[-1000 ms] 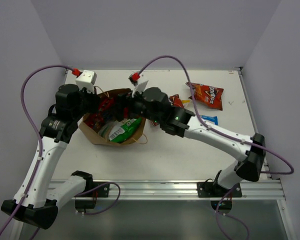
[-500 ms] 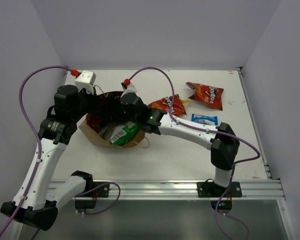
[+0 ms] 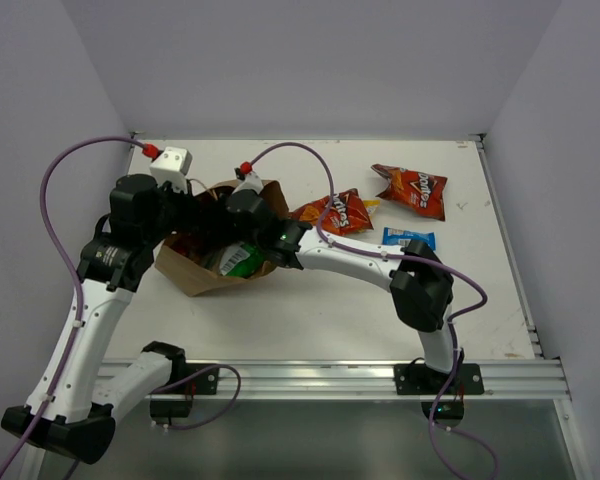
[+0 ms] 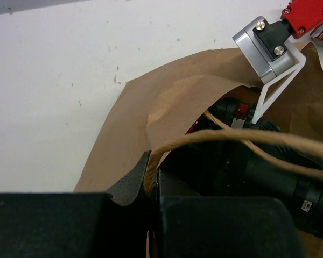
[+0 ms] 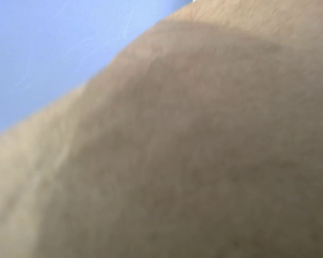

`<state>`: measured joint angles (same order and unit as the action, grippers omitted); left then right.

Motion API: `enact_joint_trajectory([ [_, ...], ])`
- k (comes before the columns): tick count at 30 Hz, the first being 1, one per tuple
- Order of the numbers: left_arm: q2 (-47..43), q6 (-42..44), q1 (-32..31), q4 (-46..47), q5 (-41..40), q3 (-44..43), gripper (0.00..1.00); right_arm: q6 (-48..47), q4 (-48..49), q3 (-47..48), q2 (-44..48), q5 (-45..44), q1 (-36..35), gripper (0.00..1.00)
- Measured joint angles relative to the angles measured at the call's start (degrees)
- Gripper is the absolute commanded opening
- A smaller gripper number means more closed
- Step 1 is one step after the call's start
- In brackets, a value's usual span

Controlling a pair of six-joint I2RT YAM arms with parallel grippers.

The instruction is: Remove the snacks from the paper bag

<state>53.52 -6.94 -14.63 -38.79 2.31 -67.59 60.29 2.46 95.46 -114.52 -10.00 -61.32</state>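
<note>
The brown paper bag [image 3: 195,270] lies at the left of the table, mouth open. My left gripper [image 3: 187,213] is shut on its twisted paper handle [image 4: 167,146], jaws pinched on it in the left wrist view [image 4: 152,161]. My right arm's wrist [image 3: 248,208] reaches into the bag mouth, and its dark body [image 4: 269,166] shows inside. Its fingers are hidden; the right wrist view shows only blurred brown paper [image 5: 177,150]. A white-green chip bag [image 3: 238,258] and a red packet [image 3: 183,240] sit in the bag. Two Doritos bags [image 3: 332,212] [image 3: 412,190], a blue wrapper [image 3: 408,239] and a yellow wrapper [image 3: 371,204] lie on the table.
White table [image 3: 330,300] with purple walls on three sides. Purple cables loop above both arms. The right arm's forearm [image 3: 350,262] stretches low across the table's middle. An aluminium rail [image 3: 310,375] runs along the near edge.
My right arm has swung left and pushed deeper into the bag mouth. This uncovers the nearer Doritos bag on the table. My left gripper keeps hold of the handle.
</note>
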Motion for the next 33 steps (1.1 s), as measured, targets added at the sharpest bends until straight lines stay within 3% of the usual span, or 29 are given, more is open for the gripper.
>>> enact_joint_trajectory([
  [1,-0.15,0.0,0.0,-0.13,0.0,0.02,0.0,0.2,0.09,0.0,0.0,-0.11,0.04,0.28],
  [2,-0.22,0.0,0.0,-0.13,0.0,0.02,0.0,0.31,0.17,0.0,0.0,-0.42,0.07,0.15],
  [5,-0.35,0.0,0.0,-0.22,-0.17,0.02,0.0,0.74,0.68,-0.04,0.0,-0.7,0.09,0.0],
  [11,-0.46,-0.15,-0.09,-0.33,-1.11,0.02,0.0,-0.79,5.99,-5.6,1.6,-0.74,0.07,0.0],
  [19,-1.88,-1.51,-0.39,0.52,-5.25,0.02,0.0,-9.94,7.8,-15.91,11.56,-0.61,0.15,0.0],
  [33,-1.09,-3.63,-0.52,1.33,-7.72,2.58,0.0,-26.77,4.42,-15.58,22.8,4.17,0.26,0.0],
])
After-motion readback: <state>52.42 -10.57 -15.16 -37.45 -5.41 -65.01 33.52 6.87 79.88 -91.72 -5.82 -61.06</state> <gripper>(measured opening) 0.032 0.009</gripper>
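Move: Inside the paper bag, the red snack pack lies between the right hand's half-closed fingers, its middle about 3 cm back, level sideways and 4 cm below. The green pack is some 9 cm back, 8 cm right and 6 cm down from this hand; the Doritos pack on the table is roughly 28 cm right, 8 cm ahead and 20 cm lower. From the left hand, the red pack is about 3 cm back, 5 cm right and 12 cm below. Shutting its fingers on the red snack pack, the right hand then draws it to the right and slightly back, and increasingly upward towards the bag's mouth, ending about 9 cm higher and 8 cm to the right; its fingers tip up some 25 degrees to nearly level. The left hand keeps its pinch on the bag's twine handle, easing about 2 cm left and turning slightly counter-clockwise. ##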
